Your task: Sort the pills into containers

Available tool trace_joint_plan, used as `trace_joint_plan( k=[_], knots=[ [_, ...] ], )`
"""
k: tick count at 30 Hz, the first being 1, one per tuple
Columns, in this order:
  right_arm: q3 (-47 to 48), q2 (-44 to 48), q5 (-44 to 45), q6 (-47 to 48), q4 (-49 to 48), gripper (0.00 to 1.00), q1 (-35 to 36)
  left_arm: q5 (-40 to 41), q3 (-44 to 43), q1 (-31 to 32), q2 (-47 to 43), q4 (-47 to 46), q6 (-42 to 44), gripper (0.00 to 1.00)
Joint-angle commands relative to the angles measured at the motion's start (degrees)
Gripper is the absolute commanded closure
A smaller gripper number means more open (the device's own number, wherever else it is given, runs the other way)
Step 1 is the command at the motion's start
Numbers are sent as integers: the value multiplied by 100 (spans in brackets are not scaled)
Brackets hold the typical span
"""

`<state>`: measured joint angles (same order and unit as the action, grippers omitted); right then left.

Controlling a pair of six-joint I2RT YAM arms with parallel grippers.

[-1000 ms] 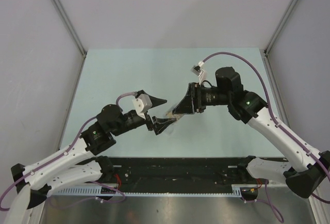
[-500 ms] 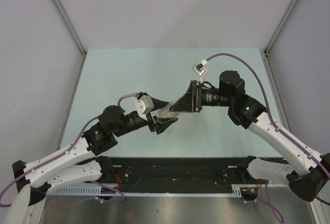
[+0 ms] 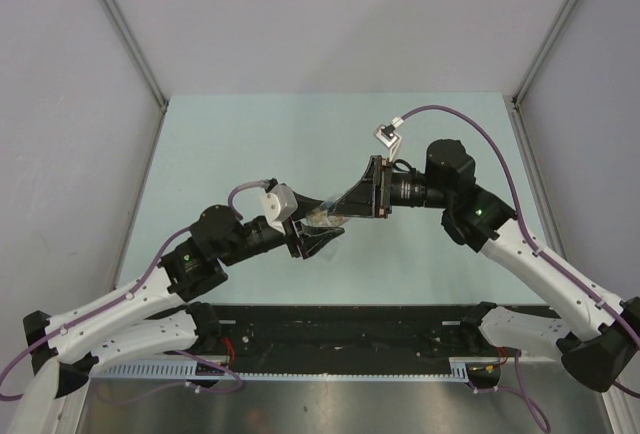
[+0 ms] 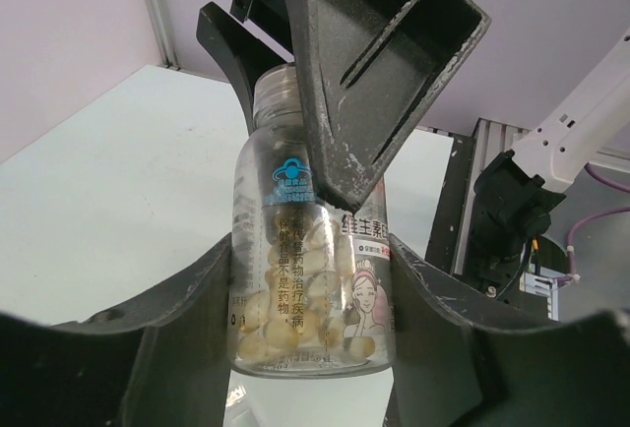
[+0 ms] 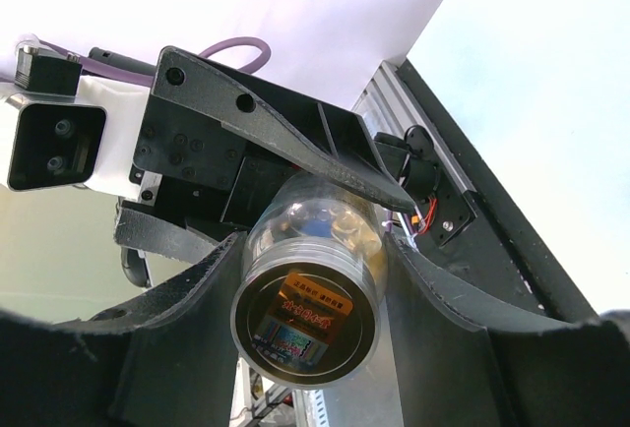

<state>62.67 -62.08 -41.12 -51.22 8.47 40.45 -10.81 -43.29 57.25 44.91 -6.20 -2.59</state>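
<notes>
One container, a clear round jar [image 3: 322, 217], hangs in the air above the table between both arms. Pale yellow pills [image 4: 295, 321] fill its lower half. In the left wrist view my left gripper [image 4: 309, 250] has both fingers pressed against the sides of the jar [image 4: 313, 279] near its base. The right wrist view shows my right gripper [image 5: 313, 242] shut on the capped end of the jar [image 5: 305, 321], whose lid sticker faces that camera. The pills [image 5: 351, 227] show through the wall. From above, my left gripper [image 3: 316, 226] and right gripper [image 3: 342, 211] meet at the jar. No other container shows.
The pale green table [image 3: 250, 144] lies below the arms, with grey walls and metal posts on three sides. A black rail [image 3: 340, 332] with the arm bases runs along the near edge.
The right arm turned the jar slightly between the left gripper's jaws. The left fingers closed in from wide apart until they lay against the jar's sides.
</notes>
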Motion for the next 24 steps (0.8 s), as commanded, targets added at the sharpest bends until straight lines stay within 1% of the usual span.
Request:
trace_joint_plan(
  k=[1,2,3,5,6,7,9,10,13,14,19,20,23,24],
  knots=[
    [-10,206,-98,-55,-170,97,86,-79,-259,5,-26,-189,-110,93],
    [-1,214,-80,-28,-161,94,95,-88,-259,14,-17,-189,-128,98],
    [-10,206,-71,-20,-144,91,104,-114,-259,14,-17,-189,-145,100],
    [-1,223,-54,7,-170,87,95,-141,-233,5,-17,-189,-172,100],
    [-1,223,-54,16,-188,82,95,-176,-215,14,-34,-189,-189,99],
    [-1,232,-62,33,-188,70,86,-185,-180,14,-34,-189,-233,100],
    [-1,276,7,68,-232,56,95,-167,-128,14,-104,-198,-286,100],
    [-1,311,69,77,-240,43,95,-141,-66,14,-140,-215,-347,100],
    [-1,443,394,86,-310,25,86,-71,109,5,-306,-338,-522,100],
    [-1,495,473,69,-380,22,86,-53,162,14,-359,-382,-575,100],
    [8,583,1009,-150,-803,19,42,158,575,14,-842,-812,-1006,100],
    [8,601,1079,-186,-1125,18,34,254,619,14,-904,-865,-1076,100],
    [25,645,1527,-274,-1181,18,77,482,708,14,-1124,-989,-1305,100],
    [25,697,1903,-283,-1111,19,112,544,725,14,-1159,-989,-1401,100]
  ],
)
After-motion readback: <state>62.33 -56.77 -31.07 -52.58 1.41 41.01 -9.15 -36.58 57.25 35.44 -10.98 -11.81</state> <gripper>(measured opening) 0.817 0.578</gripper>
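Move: The pill bottle lies on its side in mid-air, already gripped at both ends. Its middle is about 2 cm right of the left hand and 1 cm ahead, at nearly the same height; from the right hand, on the neck end, it is roughly 4 cm left, level fore and aft, about 1 cm lower. The clear pill box lies on the table some 30 cm below, about 3 cm ahead of and 4 cm right of the left hand. After both hands hold nearly still on the bottle, the right fingers open wide and let go of its neck end, and that hand lifts about 5 cm up and off it, drifting slightly right and, late on, forward, with its fingertips tipping up and swinging forward some 10 degrees. The left hand keeps its pinch on the bottle body and draws it away to the left and back, about 3 cm in all and a little up, its fingertips tipping up by about 10 degrees. ##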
